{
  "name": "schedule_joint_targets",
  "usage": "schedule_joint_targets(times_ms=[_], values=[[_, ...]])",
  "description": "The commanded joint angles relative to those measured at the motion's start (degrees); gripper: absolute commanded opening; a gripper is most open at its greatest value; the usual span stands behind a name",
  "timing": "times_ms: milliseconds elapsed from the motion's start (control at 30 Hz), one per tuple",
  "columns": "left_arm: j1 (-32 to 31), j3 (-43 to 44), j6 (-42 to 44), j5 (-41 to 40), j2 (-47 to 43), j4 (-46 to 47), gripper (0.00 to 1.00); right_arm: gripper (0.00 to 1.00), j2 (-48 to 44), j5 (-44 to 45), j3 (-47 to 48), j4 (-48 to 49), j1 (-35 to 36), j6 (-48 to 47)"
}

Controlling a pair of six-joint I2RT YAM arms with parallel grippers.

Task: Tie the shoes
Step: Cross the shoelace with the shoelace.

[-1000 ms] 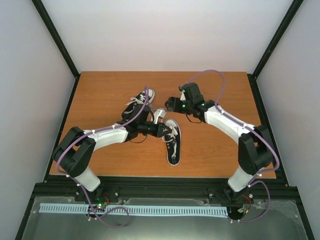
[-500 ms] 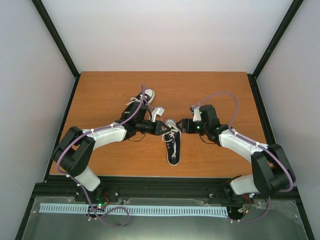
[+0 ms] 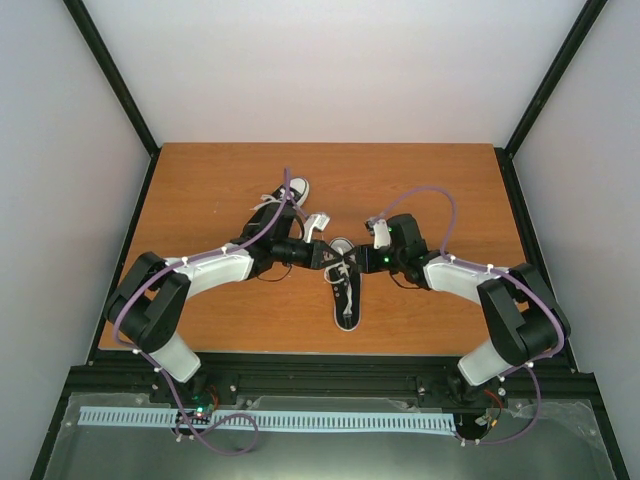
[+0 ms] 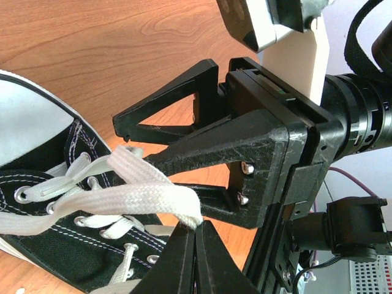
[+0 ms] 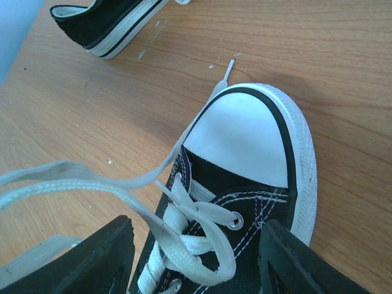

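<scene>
Two black shoes with white toe caps lie on the wooden table: one in the middle (image 3: pixel 346 300), one further back on the left (image 3: pixel 285 200). My left gripper (image 3: pixel 333 258) hovers over the middle shoe's laces and is shut on a loop of white lace (image 4: pixel 141 196) pinched at its tips (image 4: pixel 197 228). My right gripper (image 3: pixel 356 262) faces it from the right, its black fingers (image 4: pixel 220 144) close in front of the left wrist camera. In the right wrist view the right gripper (image 5: pixel 196 263) is open, its jaws on either side of the laced front of the shoe (image 5: pixel 245 135).
The second shoe (image 5: pixel 104 24) lies beyond the toe of the first. A loose lace end (image 5: pixel 223 73) trails onto the table (image 3: pixel 200 180) past the toe cap. Black frame posts and white walls enclose the table at the back, left and right.
My right arm has swung from the back of the table down to the middle shoe's toe, opposite the left gripper, and its jaws have narrowed a little. The left gripper keeps its hold on the lace.
</scene>
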Motion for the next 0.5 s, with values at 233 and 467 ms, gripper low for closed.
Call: schedule_joint_targets(times_ms=[233, 467], values=[[0.51, 3.48, -0.94, 0.75, -0.32, -0.18, 0.01, 0.04, -0.9, 3.72, 0.19, 0.61, 0.35, -3.69], [0.51, 4.48, -2.74, 0.54, -0.62, -1.51, 0.01, 0.03, -11.3, 28.29, 1.91, -18.83, 0.36, -1.84]])
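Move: The right hand's open fingers already straddle the shoelace, which droops over the near shoe's lacing practically at the hand point, about 1 cm to its left. That shoe's middle lies some 6 cm back, straight behind and 5 cm below; the other shoe is about 12 cm ahead, 17 cm left and 5 cm lower. From the left hand, which holds the lace, that stretch lies about 2 cm ahead, 3 cm right and 3 cm below. The right hand shuts on the shoelace, then pulls it about 3.5 cm right, away from the holding left fingers. ##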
